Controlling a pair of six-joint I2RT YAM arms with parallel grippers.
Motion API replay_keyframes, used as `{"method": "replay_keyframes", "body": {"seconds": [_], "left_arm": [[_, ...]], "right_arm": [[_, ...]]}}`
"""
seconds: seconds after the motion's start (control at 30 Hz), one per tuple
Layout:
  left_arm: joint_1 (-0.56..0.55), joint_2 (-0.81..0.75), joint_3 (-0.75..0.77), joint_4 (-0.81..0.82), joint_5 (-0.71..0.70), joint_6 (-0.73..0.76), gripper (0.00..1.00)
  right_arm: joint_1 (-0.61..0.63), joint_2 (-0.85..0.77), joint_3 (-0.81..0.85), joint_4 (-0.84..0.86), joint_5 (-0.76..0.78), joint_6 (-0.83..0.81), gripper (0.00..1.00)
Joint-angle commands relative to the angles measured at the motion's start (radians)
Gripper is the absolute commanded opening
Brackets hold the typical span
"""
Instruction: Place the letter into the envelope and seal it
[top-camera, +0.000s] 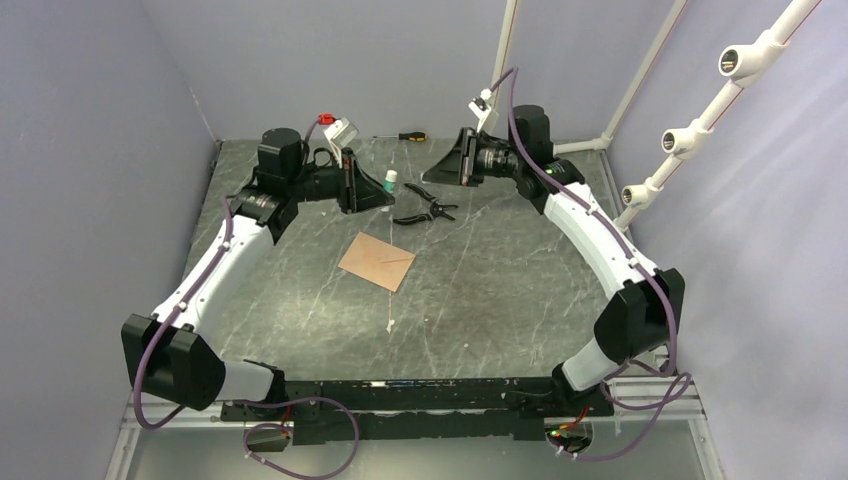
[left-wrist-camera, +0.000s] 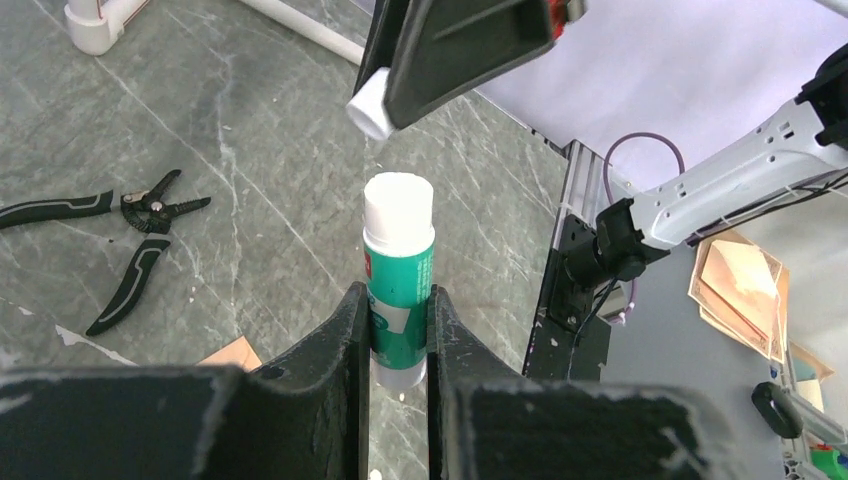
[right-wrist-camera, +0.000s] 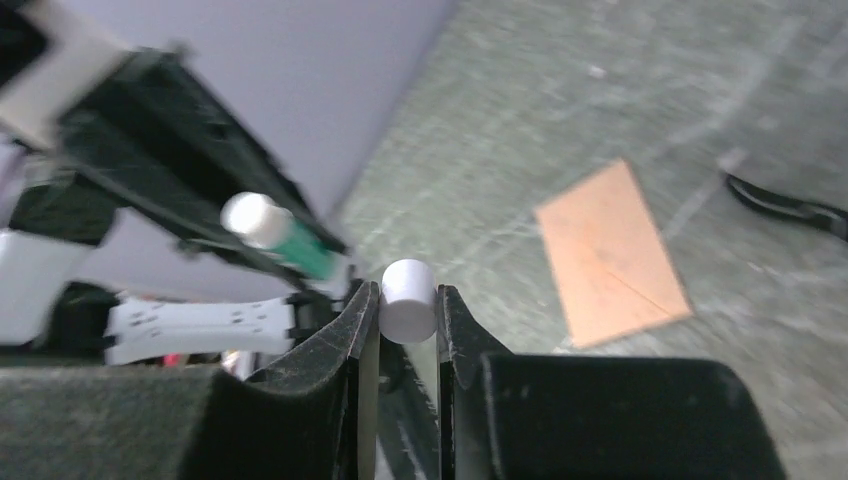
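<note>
The envelope (top-camera: 377, 261) lies flat on the table's middle, a brown rectangle with a diagonal crease line, also seen in the right wrist view (right-wrist-camera: 610, 250). The letter is hidden from every view. Raised at the back, my left gripper (left-wrist-camera: 399, 300) is shut on a green and white glue stick (left-wrist-camera: 398, 270), whose white top is uncapped. Facing it, my right gripper (right-wrist-camera: 408, 295) is shut on the stick's white cap (right-wrist-camera: 408, 298), a little apart from the stick (right-wrist-camera: 275, 232). In the left wrist view the cap (left-wrist-camera: 372, 103) hangs just above the stick's top.
Black pliers (top-camera: 425, 205) lie open on the table behind the envelope, below both grippers. A screwdriver (top-camera: 402, 136) rests by the back wall. White pipe framing (top-camera: 700, 110) rises at the right rear. Grey walls close in the left and back.
</note>
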Motion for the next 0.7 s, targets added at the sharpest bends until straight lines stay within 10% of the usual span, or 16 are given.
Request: {"method": "replay_keyframes", "body": {"seconds": [0.0,0.67], "left_arm": [[-0.020,-0.010,0.008,0.018,0.033,0.059,0.02],[-0.053,0.041,0.071,-0.012,0.042,0.123,0.02]], "right_arm": [[0.005,0.003,0.036,0.250,-0.255,0.217,0.00],[0.060,0.051,0.149,0.142,-0.264,0.182,0.00]]}}
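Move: From the right hand, which holds the white cap, the bare tip of the glue stick in the left fingers lies about 6 cm left, 2 cm nearer the base and some 5 cm higher. The envelope is roughly 10 cm left, 2 cm back and 30 cm down; the pruning shears are about 16 cm ahead, 1 cm right and as far below. From the left hand, the cap lies 4 cm ahead, 7 cm right and 2 cm below. Upward first and fastest, then easing off, the right hand carries the pinched cap about 7 cm up, 4 cm left and 4 cm back towards the glue stick's tip. Its wrist swings some 15 degrees counter-clockwise while the fingers tip up towards level. The left hand keeps its grip on the stick and eases a little to the right. ##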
